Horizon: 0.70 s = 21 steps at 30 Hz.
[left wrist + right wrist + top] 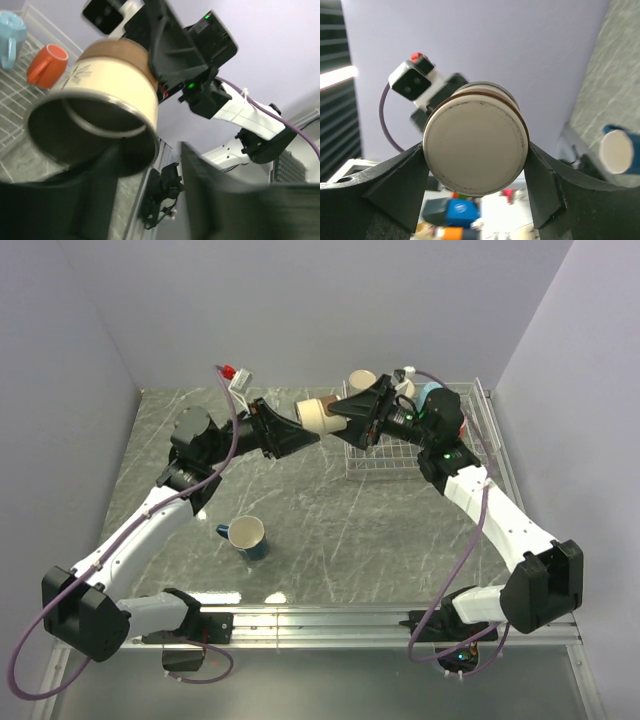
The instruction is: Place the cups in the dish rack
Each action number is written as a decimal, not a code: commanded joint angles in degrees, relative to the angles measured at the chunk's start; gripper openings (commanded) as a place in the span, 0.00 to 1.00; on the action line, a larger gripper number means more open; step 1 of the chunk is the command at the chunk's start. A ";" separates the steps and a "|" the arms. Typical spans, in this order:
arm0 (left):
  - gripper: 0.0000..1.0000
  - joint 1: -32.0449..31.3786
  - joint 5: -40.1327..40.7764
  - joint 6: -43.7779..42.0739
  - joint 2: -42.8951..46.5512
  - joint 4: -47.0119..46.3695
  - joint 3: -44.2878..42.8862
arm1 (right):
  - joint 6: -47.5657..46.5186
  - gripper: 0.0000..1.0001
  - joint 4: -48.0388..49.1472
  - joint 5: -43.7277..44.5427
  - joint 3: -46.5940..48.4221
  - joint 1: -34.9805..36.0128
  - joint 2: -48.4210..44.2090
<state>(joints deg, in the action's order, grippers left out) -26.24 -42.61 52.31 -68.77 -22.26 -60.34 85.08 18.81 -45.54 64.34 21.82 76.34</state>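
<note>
A cream cup (318, 416) with a brown band hangs in the air between both arms, left of the dish rack (472, 415). My right gripper (476, 150) is shut on its base end (475, 145), one finger pressed to each side. My left gripper (150, 190) is open at the cup's rim (110, 90); one finger lies across the mouth and the other stands clear of the wall. A dark blue cup (246, 537) stands on the table near the left arm. An orange cup (46, 65) and a light blue cup (10, 35) lie in the rack (15, 95).
Another cream cup (361, 380) and a white one (405, 388) show at the rack's far side, partly hidden by the right arm. Grey walls close in the marbled table (330, 520) on three sides. A metal rail (330, 620) runs along the near edge.
</note>
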 commanded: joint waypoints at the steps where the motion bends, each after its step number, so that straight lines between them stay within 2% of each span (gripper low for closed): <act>1: 0.61 -0.22 1.03 -5.29 3.82 9.31 -0.58 | -10.44 0.04 -9.11 0.63 7.64 -2.74 -0.75; 2: 0.65 -0.13 1.73 -6.08 5.13 10.73 -0.40 | -12.20 0.03 -13.58 0.54 8.69 -3.71 -0.92; 3: 0.74 -0.21 3.57 -7.39 5.75 12.57 0.21 | -15.18 0.03 -15.36 0.45 8.96 -5.98 -1.10; 4: 0.99 -0.13 4.37 -8.01 6.36 15.38 0.57 | -16.34 0.02 -16.77 0.36 8.96 -7.31 -1.19; 7: 0.99 0.13 8.85 -9.95 9.18 22.05 1.97 | -23.27 0.01 -27.63 1.59 10.45 -12.58 -1.10; 8: 0.99 0.31 10.08 -11.34 10.49 24.17 2.15 | -28.86 0.01 -30.73 2.55 12.55 -13.55 -0.32; 10: 0.99 0.31 15.24 -12.84 11.46 28.74 2.07 | -36.26 0.00 -38.72 10.00 16.41 -14.61 1.09; 11: 0.99 0.31 16.75 -14.85 11.82 33.90 1.72 | -42.91 0.00 -46.68 12.99 20.79 -14.62 3.45; 12: 0.99 0.31 18.25 -15.92 11.73 36.82 0.76 | -45.15 0.00 -49.19 15.89 22.22 -14.53 4.51; 14: 0.97 0.31 23.52 -18.11 11.21 44.62 -0.22 | -48.67 0.00 -53.15 22.66 24.25 -14.18 7.23; 16: 0.96 0.31 27.21 -18.83 10.86 47.91 -0.75 | -49.74 0.00 -53.09 27.57 24.00 -13.65 8.39; 21: 0.94 0.31 30.48 -18.65 8.48 56.61 -0.05 | -53.17 0.00 -55.19 39.81 25.31 -10.06 13.74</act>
<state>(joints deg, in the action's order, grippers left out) -26.06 -17.12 35.66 -59.35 25.91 -58.89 37.74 -32.53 -16.73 86.72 9.32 87.81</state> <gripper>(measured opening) 0.950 0.760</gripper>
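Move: The cream cup is in the right fingers; the open rack floor it is bound for lies about 21 cm ahead, 16 cm to the right and 32 cm below that hand. The tall beige mug in the rack stands roughly 28 cm ahead and 10 cm right, the wide beige mug 29 ahead and 18 right, the red cup 23 ahead and 31 right, all some 30 cm below. From the left hand, the dark blue mug sits about 15 cm left, 4 cm back and 35 cm below. The right hand keeps its grip on the base end of the cream cup and carries it away from the left hand, about 14 cm right and 12 cm forward to over the rack, sinking about 12 cm, mostly late, while its leftward-pointing fingers tip down nearly 50 degrees and swing clockwise towards forward. The left hand, its fingers already parting at 0.43 of their range, opens wide and draws off left, first easing back slightly, then dropping some 14 cm in all towards the dark blue mug as its fingers tip down and turn counter-clockwise. ##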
